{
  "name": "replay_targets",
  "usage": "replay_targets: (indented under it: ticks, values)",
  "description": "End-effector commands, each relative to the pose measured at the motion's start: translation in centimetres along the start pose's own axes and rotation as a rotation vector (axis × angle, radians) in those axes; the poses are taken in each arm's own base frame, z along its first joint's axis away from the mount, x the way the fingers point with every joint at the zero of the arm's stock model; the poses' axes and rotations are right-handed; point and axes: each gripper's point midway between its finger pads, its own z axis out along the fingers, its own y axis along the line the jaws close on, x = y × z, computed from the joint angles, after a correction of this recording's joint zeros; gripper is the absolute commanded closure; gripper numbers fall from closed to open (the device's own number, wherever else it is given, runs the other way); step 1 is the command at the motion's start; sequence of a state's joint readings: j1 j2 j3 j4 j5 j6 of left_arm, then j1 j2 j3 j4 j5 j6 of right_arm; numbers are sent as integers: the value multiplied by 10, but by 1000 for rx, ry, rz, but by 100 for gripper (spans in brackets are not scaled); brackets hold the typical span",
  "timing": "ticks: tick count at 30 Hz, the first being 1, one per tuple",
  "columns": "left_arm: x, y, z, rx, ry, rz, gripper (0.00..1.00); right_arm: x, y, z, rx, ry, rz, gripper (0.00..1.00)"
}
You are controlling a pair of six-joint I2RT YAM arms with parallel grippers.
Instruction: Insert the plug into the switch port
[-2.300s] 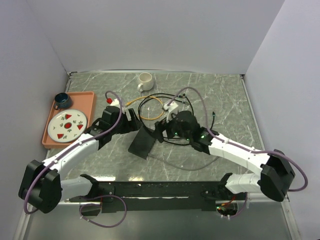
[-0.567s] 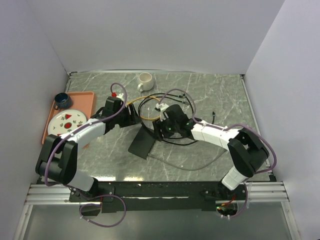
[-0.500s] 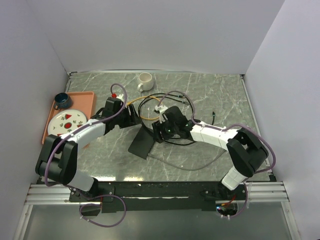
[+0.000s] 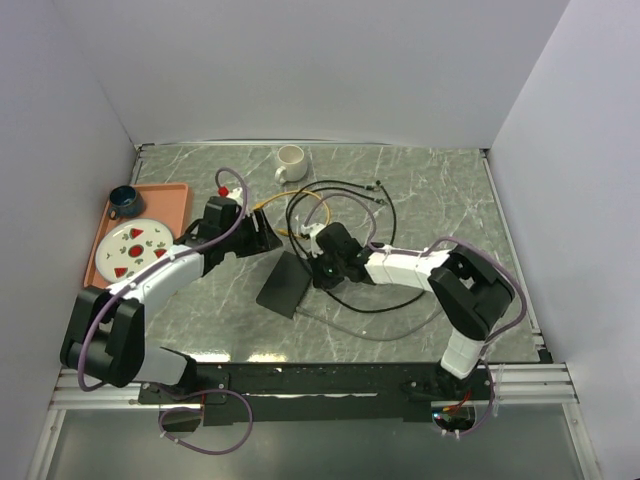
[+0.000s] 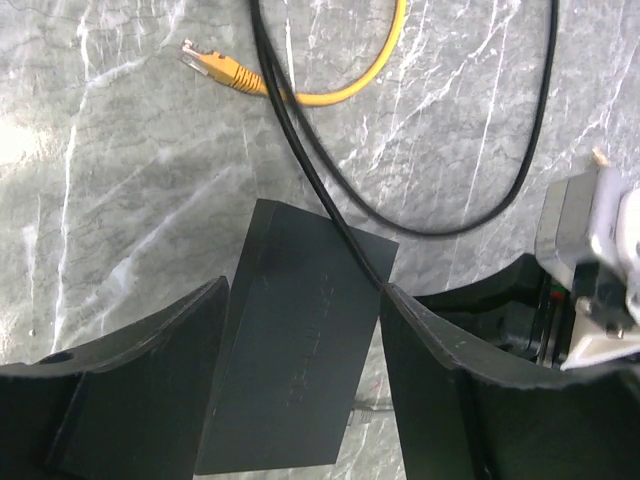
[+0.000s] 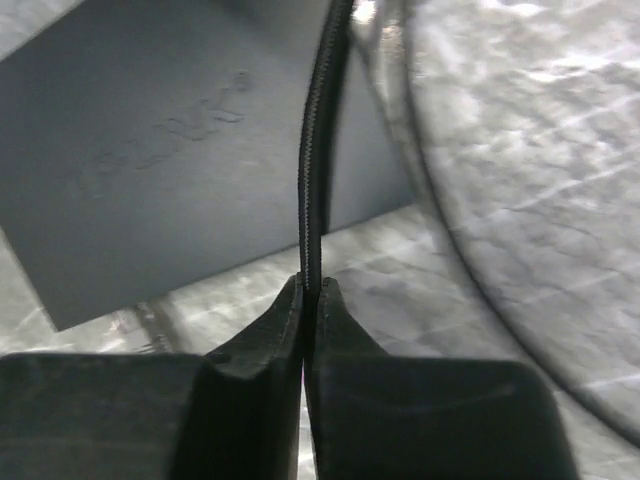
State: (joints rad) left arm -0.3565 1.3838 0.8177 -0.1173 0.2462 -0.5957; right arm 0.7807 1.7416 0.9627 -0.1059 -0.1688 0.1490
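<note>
The flat black box lies on the marble table; its switch port is hidden in every view. My left gripper hovers at the box's far end, open, and in the left wrist view its fingers straddle the black box without gripping it. Just right of the box, my right gripper is shut on the thin black cable, pinched at the fingertips. That black cable crosses the box's corner. A yellow cable ends in a clear plug on the table beyond the box.
An orange tray at the left holds a patterned plate and a dark blue cup. A white mug stands at the back. Black cable loops spread behind and right of the grippers; a grey cable lies nearer.
My right gripper has come down by the box's edge and shut on the black cable, whose loops have shifted. The left gripper moved slightly and stays open.
</note>
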Motion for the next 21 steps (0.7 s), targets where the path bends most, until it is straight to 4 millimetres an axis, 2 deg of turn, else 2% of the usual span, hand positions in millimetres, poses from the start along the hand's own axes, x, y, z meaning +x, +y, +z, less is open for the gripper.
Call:
replay_targets:
  ticks: [1,4,5,6,7,8,9,10,11,12,13,14,15,16,18,19,21]
  values:
    - [-6,-3,-12,7,-43,5,32,-34,21,-24,-48,-110,-40,100]
    - [-9,-4,-20,7,-68,16,28,-73,30,-68,-78,-257,-44,100]
    - [-10,-5,-23,9,-75,21,25,-93,35,-96,-93,-346,-44,100]
    - [-10,-4,-26,10,-84,23,24,-103,36,-113,-110,-396,-26,100]
    - [-14,-10,-33,25,-109,36,22,-115,24,-131,-105,-454,4,100]
    - [-17,-12,-37,35,-124,40,17,-129,26,-164,-121,-550,11,100]
    - [-17,-14,-40,47,-138,46,15,-140,22,-185,-131,-620,43,100]
    - [-22,-20,-49,69,-170,54,13,-147,9,-205,-111,-681,70,100]
    - [-23,-26,-53,101,-177,62,10,-156,10,-241,-110,-791,90,100]
    - [-26,-33,-61,135,-211,75,9,-165,7,-264,-98,-883,101,100]
    - [-27,-38,-65,161,-221,80,7,-168,4,-302,-75,-999,110,100]
    - [-28,-43,-68,188,-232,88,5,-165,2,-314,-70,-1048,140,100]
    - [-25,-50,-74,229,-236,94,4,-168,4,-337,-75,-1137,143,100]
    - [-29,-59,-78,276,-260,102,2,-165,5,-368,-66,-1236,159,100]
    - [-25,-71,-85,344,-260,115,3,-157,4,-385,-81,-1310,213,100]
    - [-28,-76,-89,372,-277,118,3,-153,8,-409,-100,-1391,218,100]
    - [-26,-85,-94,418,-274,132,3,-144,7,-416,-121,-1433,263,100]
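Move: The black cable is already pinched between the right hand's shut fingers. The dark switch's middle lies about 5 cm to that hand's left, 1 cm back and 3 cm lower, with the grey cable's plug 6 cm back and 4 cm left. The yellow plug sits some 12 cm ahead and 7 cm left; the black cable's far ends are about 25 cm ahead and 16 cm right. From the left hand the switch is roughly 6 cm back, 2 cm right and 11 cm down. The black cable, still pinched in the right fingers, is whisked up off the switch by nearly 40 cm, the hand also swinging away from the switch to its right, some 13 cm, as its fingers tip up from pointing down. The empty left hand rises about 9 cm, backs off 4 cm, tips its fingers upward and spreads them wider. ##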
